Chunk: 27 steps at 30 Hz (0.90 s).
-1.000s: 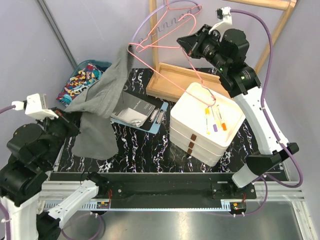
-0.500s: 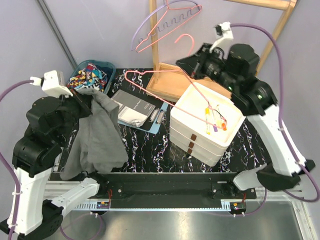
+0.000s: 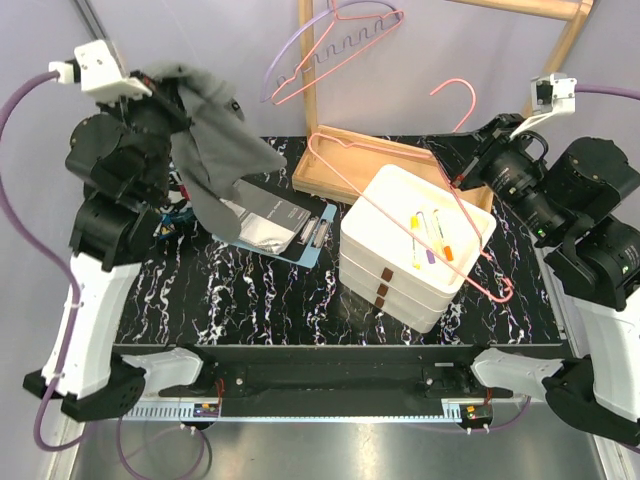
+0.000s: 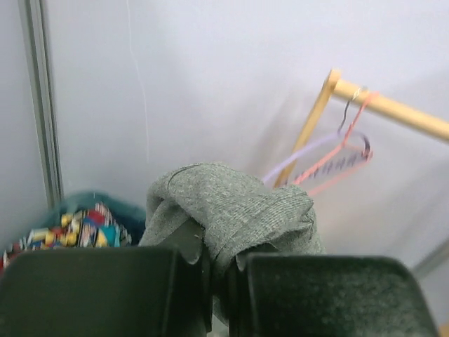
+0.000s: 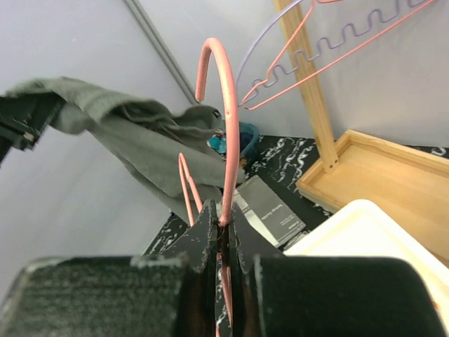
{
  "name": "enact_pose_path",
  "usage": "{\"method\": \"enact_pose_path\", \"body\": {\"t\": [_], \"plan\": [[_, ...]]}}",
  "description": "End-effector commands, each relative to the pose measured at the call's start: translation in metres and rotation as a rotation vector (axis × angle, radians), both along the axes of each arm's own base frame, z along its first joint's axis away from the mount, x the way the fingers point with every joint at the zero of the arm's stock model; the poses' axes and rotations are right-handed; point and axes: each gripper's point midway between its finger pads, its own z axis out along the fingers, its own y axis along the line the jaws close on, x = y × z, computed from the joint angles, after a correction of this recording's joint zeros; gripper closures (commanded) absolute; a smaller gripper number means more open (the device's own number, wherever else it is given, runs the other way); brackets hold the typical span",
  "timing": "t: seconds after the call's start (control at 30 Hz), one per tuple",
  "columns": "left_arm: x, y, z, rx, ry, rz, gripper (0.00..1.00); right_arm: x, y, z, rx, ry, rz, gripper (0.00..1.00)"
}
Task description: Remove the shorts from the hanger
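My left gripper (image 3: pixel 168 88) is raised at the back left and shut on the grey shorts (image 3: pixel 215 150), which hang from it in the air, free of the hanger. In the left wrist view the grey cloth (image 4: pixel 231 207) is bunched between the fingers. My right gripper (image 3: pixel 463 178) is shut on the neck of the bare pink wire hanger (image 3: pixel 400 195), which lies slanted over the white trays. Its hook (image 5: pixel 223 77) stands up from the jaws. The multicolour shorts (image 4: pixel 74 228) lie in a teal bin. The navy shorts are not in view.
A stack of white trays (image 3: pixel 400 270) sits mid-table with small tubes on top. A wooden rack base (image 3: pixel 345 170) stands behind it, with purple and pink hangers (image 3: pixel 335 45) on the rack. A blue clipboard with a grey pouch (image 3: pixel 270 222) lies on the black marbled mat.
The left arm rose up and back, pulling the grey shorts off the pink hanger. The right arm swung right and toward the front, bringing the hanger over the white trays.
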Motion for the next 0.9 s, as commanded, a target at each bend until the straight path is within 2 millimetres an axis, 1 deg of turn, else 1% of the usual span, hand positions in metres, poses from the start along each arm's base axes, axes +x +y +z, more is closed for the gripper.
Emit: {"method": "enact_pose_path", "body": {"t": [0.0,0.03,0.07,0.1,0.13,0.17,0.2,0.23,0.27,0.3,0.33,0.37,0.4,0.43,0.47,0.5,0.53,0.57,0.6,0.63,0.67,0.7,0.73,0.77,0.8,0.83,0.87], "plan": [[-0.011,0.025,0.105,-0.009,-0.373,0.143,1.00,0.006,-0.012,0.006,-0.054,-0.019,-0.064,1.00],[-0.014,0.029,0.120,-0.005,-0.415,0.161,1.00,0.004,-0.014,0.005,-0.073,-0.016,-0.068,1.00],[-0.014,0.031,0.131,-0.005,-0.457,0.176,1.00,0.002,-0.017,0.012,-0.072,-0.030,-0.074,1.00],[0.001,0.025,0.132,0.033,-0.456,0.188,1.00,0.005,-0.018,0.011,-0.082,-0.025,-0.086,1.00],[-0.003,0.031,0.147,0.035,-0.501,0.207,1.00,0.006,-0.020,0.008,-0.104,-0.023,-0.096,1.00],[-0.004,0.031,0.159,0.041,-0.549,0.208,1.00,0.006,-0.022,0.009,-0.108,-0.022,-0.105,1.00],[0.017,0.025,0.157,0.070,-0.541,0.215,1.00,0.009,-0.025,0.009,-0.112,-0.021,-0.129,1.00],[0.022,0.030,0.162,0.079,-0.560,0.236,1.00,0.010,-0.028,0.009,-0.123,-0.023,-0.141,1.00],[0.010,0.035,0.182,0.069,-0.631,0.239,1.00,0.011,-0.029,0.011,-0.125,-0.025,-0.150,1.00],[0.033,0.030,0.177,0.075,-0.624,0.231,1.00,0.015,-0.029,0.010,-0.138,-0.024,-0.163,1.00],[0.036,0.040,0.183,0.080,-0.653,0.249,1.00,0.016,-0.030,0.009,-0.148,-0.018,-0.170,1.00],[0.046,0.042,0.187,0.076,-0.677,0.255,1.00,0.020,-0.030,0.012,-0.152,-0.022,-0.183,1.00],[0.049,0.046,0.190,0.049,-0.701,0.246,1.00,0.023,-0.031,0.013,-0.162,-0.024,-0.194,1.00],[0.053,0.059,0.194,0.054,-0.729,0.263,1.00,0.026,-0.031,0.011,-0.175,-0.018,-0.204,1.00],[0.064,0.064,0.193,0.046,-0.741,0.264,1.00,0.031,-0.032,0.015,-0.177,-0.020,-0.224,1.00],[0.068,0.078,0.193,0.025,-0.760,0.273,1.00,0.034,-0.033,0.014,-0.192,-0.018,-0.236,1.00],[0.071,0.084,0.194,0.019,-0.776,0.274,1.00,0.037,-0.033,0.015,-0.200,-0.019,-0.243,1.00],[0.080,0.092,0.193,0.011,-0.784,0.284,1.00,0.043,-0.032,0.018,-0.203,-0.023,-0.257,1.00],[0.085,0.107,0.191,-0.015,-0.791,0.291,1.00,0.047,-0.030,0.018,-0.214,-0.025,-0.262,1.00],[0.090,0.117,0.189,-0.023,-0.799,0.296,1.00,0.050,-0.029,0.019,-0.217,-0.026,-0.268,1.00],[0.103,0.125,0.181,-0.056,-0.791,0.281,1.00,0.058,-0.023,0.018,-0.226,-0.024,-0.266,1.00],[0.108,0.143,0.176,-0.059,-0.786,0.308,1.00,0.061,-0.021,0.018,-0.233,-0.024,-0.264,1.00],[0.127,0.152,0.163,-0.074,-0.749,0.306,1.00,0.062,-0.019,0.023,-0.226,-0.037,-0.258,1.00],[0.137,0.159,0.155,-0.121,-0.733,0.278,1.00,0.072,-0.011,0.018,-0.245,-0.030,-0.249,1.00],[0.151,0.169,0.142,-0.118,-0.695,0.268,1.00,0.075,-0.008,0.019,-0.249,-0.033,-0.247,1.00],[0.171,0.173,0.124,-0.128,-0.634,0.259,1.00,0.076,-0.007,0.024,-0.244,-0.047,-0.245,1.00],[0.181,0.177,0.112,-0.145,-0.599,0.247,1.00,0.083,0.000,0.020,-0.258,-0.041,-0.232,1.00]]}}
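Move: Ahead and to the left of the left hand, which already holds the grey shorts, sits the teal basket, about 17 cm out, 14 cm left and 48 cm below; the book lies some 9 cm ahead, 6 cm right and 56 cm below. The right hand holds the bare pink hanger; the empty hangers hang roughly 28 cm ahead, 11 cm left, near its height. From it the white box is 4 cm ahead, 4 cm right, 45 cm below. Swinging the pinched shorts up and forward, then left and out over the basket, the left hand covers about 17 cm each way, rising some 15 cm before starting to sink, its fingers tipping up about 30 degrees and turning counter-clockwise. The right hand keeps the hanger and eases 7 cm forward towards the empty hangers, turning clockwise with its left side dipping. ##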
